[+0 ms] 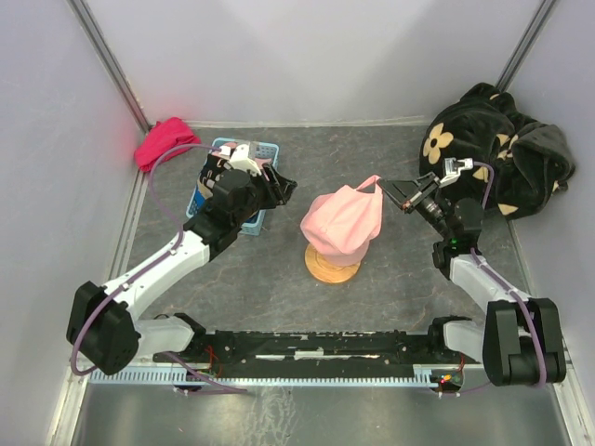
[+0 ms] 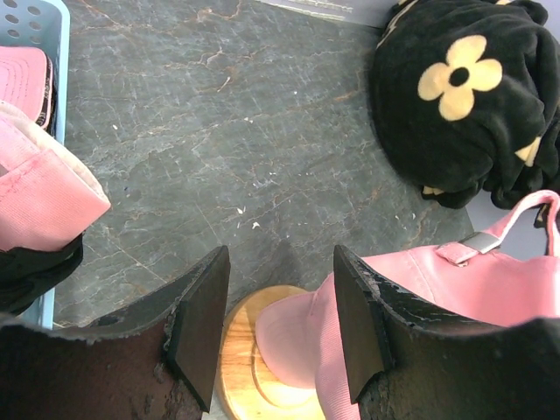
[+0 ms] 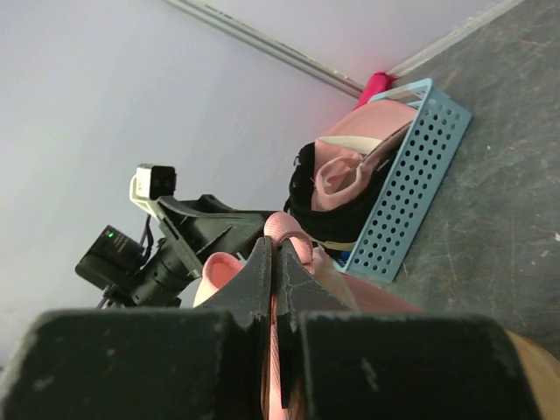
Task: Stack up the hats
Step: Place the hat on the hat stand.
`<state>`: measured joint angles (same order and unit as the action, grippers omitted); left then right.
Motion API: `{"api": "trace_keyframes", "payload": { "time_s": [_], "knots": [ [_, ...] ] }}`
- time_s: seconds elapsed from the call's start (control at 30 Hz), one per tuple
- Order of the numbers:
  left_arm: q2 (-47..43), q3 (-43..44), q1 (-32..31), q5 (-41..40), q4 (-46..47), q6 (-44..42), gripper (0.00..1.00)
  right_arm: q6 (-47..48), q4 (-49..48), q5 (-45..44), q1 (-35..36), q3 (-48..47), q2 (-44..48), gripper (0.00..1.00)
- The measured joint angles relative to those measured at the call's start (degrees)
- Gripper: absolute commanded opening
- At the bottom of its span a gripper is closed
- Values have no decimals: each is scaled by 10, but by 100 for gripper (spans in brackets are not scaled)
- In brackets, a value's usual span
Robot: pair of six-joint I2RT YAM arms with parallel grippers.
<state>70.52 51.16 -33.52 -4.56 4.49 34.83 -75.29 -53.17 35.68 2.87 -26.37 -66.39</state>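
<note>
A pink cap sits over a round wooden stand in the middle of the table. My right gripper is shut on the cap's back strap and holds it up at the cap's right side. My left gripper is open and empty, left of the pink cap; its view shows the cap and the stand between and beyond its fingers. More caps, pink and black, lie in a blue basket at the left.
A big black plush fabric with beige flowers lies at the back right. A red-pink cloth bundle lies in the back left corner. White walls close the table at the back and sides.
</note>
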Motion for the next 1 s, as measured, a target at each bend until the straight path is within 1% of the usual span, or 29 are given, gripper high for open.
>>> {"api": "trace_keyframes", "payload": {
  "time_s": [0.23, 0.47, 0.7, 1.0],
  "knots": [
    [-11, -11, -9, -5, 1, 0, 58, -5, -8, -16, -14, 22, -11, 2],
    [-12, -27, -33, -14, 2, 0, 58, 0, 1, -32, -15, 30, -12, 2],
    [-14, -31, -67, -20, 1, 0, 58, 40, 92, -61, -16, 34, 6, 2],
    [-36, -31, -94, -42, 1, 0, 59, 73, 172, -79, -14, 37, -1, 2]
  ]
}}
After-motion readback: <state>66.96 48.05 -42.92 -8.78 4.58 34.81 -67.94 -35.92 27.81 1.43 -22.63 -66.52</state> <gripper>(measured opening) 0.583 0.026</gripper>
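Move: The pink hat, its back strap pinched in the right gripper, hangs over the hat stand, whose wooden head is about 9 cm to the right hand's left, 4 cm back and some 12 cm below. From the open left gripper the hat's middle is about 12 cm right, 4 cm back and 7 cm below; the blue basket stands about 14 cm ahead of that gripper, 13 cm left and 22 cm lower. The hat is let down over the stand by its strap end: the right hand keeps its pinch and sinks about 9 cm, drifting a little right, while its fingers tip down and swing slightly clockwise. The left hand, fingers open, comes back and right towards the hat's left side by some 5 cm, dipping briefly on the way; a touch there can't be made out. ##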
